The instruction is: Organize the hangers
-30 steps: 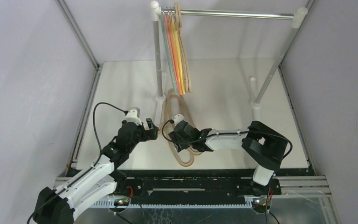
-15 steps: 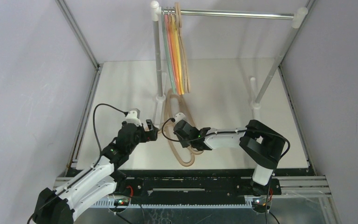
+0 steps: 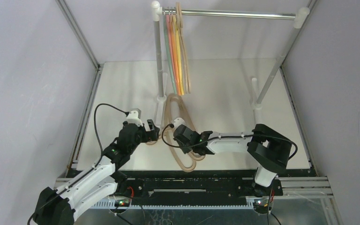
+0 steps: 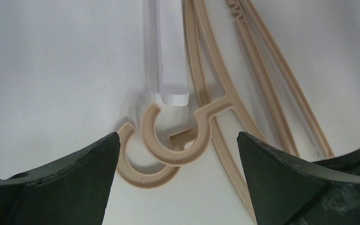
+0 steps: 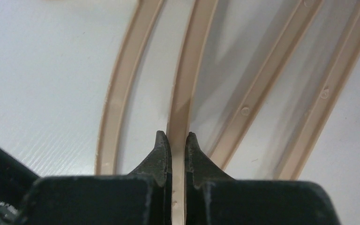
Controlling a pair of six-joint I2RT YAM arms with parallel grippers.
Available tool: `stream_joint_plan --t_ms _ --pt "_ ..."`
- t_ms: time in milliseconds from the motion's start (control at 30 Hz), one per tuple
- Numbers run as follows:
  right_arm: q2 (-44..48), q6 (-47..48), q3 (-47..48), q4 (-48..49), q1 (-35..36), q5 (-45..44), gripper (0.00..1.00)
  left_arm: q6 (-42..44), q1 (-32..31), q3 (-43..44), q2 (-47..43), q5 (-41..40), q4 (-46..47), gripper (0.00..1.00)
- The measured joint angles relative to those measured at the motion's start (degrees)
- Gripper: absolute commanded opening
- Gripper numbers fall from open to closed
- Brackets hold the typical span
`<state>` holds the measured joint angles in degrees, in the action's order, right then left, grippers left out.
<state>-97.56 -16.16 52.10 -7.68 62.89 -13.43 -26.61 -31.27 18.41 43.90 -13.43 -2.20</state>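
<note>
Two beige hangers [image 3: 186, 164] lie overlapped on the white table in front of the rack. In the right wrist view my right gripper [image 5: 177, 137] is shut on one thin arm of a beige hanger [image 5: 187, 84], and other arms lie beside it. My left gripper [image 4: 178, 140] stands wide open just above the table. Two beige hooks [image 4: 176, 158] lie between and ahead of its fingers, untouched. On the rail's left end hang thin pale-green, pink, orange and yellow hangers and one beige hanger [image 3: 178, 51]. From above, both grippers [image 3: 152, 129] [image 3: 180, 133] sit close together over the beige pair.
The silver rail [image 3: 239, 15] spans the back between white joints, on slanted posts [image 3: 272, 79]. One white rack foot [image 4: 171, 70] rests right behind the beige hooks. Grey walls and metal frame bars enclose the table [image 3: 243, 93] on both sides.
My right gripper has closed on the beige hanger's arm and shifted slightly toward the near left, nudging the beige pair. The left arm has stayed still and open.
</note>
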Motion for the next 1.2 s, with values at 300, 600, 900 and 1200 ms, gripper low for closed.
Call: stream_joint_plan --t_ms 300,600,900,1200 --pt "6.43 -0.83 -1.53 -3.82 1.68 -0.20 0.00 0.02 -0.02 0.00 0.07 -0.31 0.37 0.99" --pt "24.76 -2.49 -9.01 -6.25 -0.92 0.37 0.00 -0.39 -0.02 0.00 0.37 -0.79 0.81 0.99" --pt "44.59 -3.93 -14.67 -10.21 -12.74 8.55 0.00 -2.67 -2.05 0.00 0.28 4.50 5.81 0.99" --pt "58.97 -5.29 -16.55 -20.68 -27.12 6.62 0.00 -2.29 -1.22 -0.39 0.35 -0.98 2.38 0.99"
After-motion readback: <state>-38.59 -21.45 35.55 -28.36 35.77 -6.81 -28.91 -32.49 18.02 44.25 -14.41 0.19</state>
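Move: The upper of the two beige hangers is already pinched in the right hand beside its neck, its middle about 6 cm ahead and 3 cm right. It is bound for bare table roughly 21 cm to the right and 4 cm ahead; the lower hanger's middle is some 3 cm ahead, 2 cm right and 2 cm below, and the left post's foot 16 cm ahead, 5 cm left. From the left hand, that bare patch lies about 28 cm right, 1 cm ahead and 9 cm down. The upper hanger, still pinched in the shut right fingers, is drawn back about 2 cm, then lifted and swung right, away from the lower hanger and the left gripper, in all some 19 cm right and 14 cm up. The wrist rolls left side up and turns clockwise, about 25 degrees each. Late on, the open left hand shifts about 3 cm right and 2 cm up, then returns most of the way. ##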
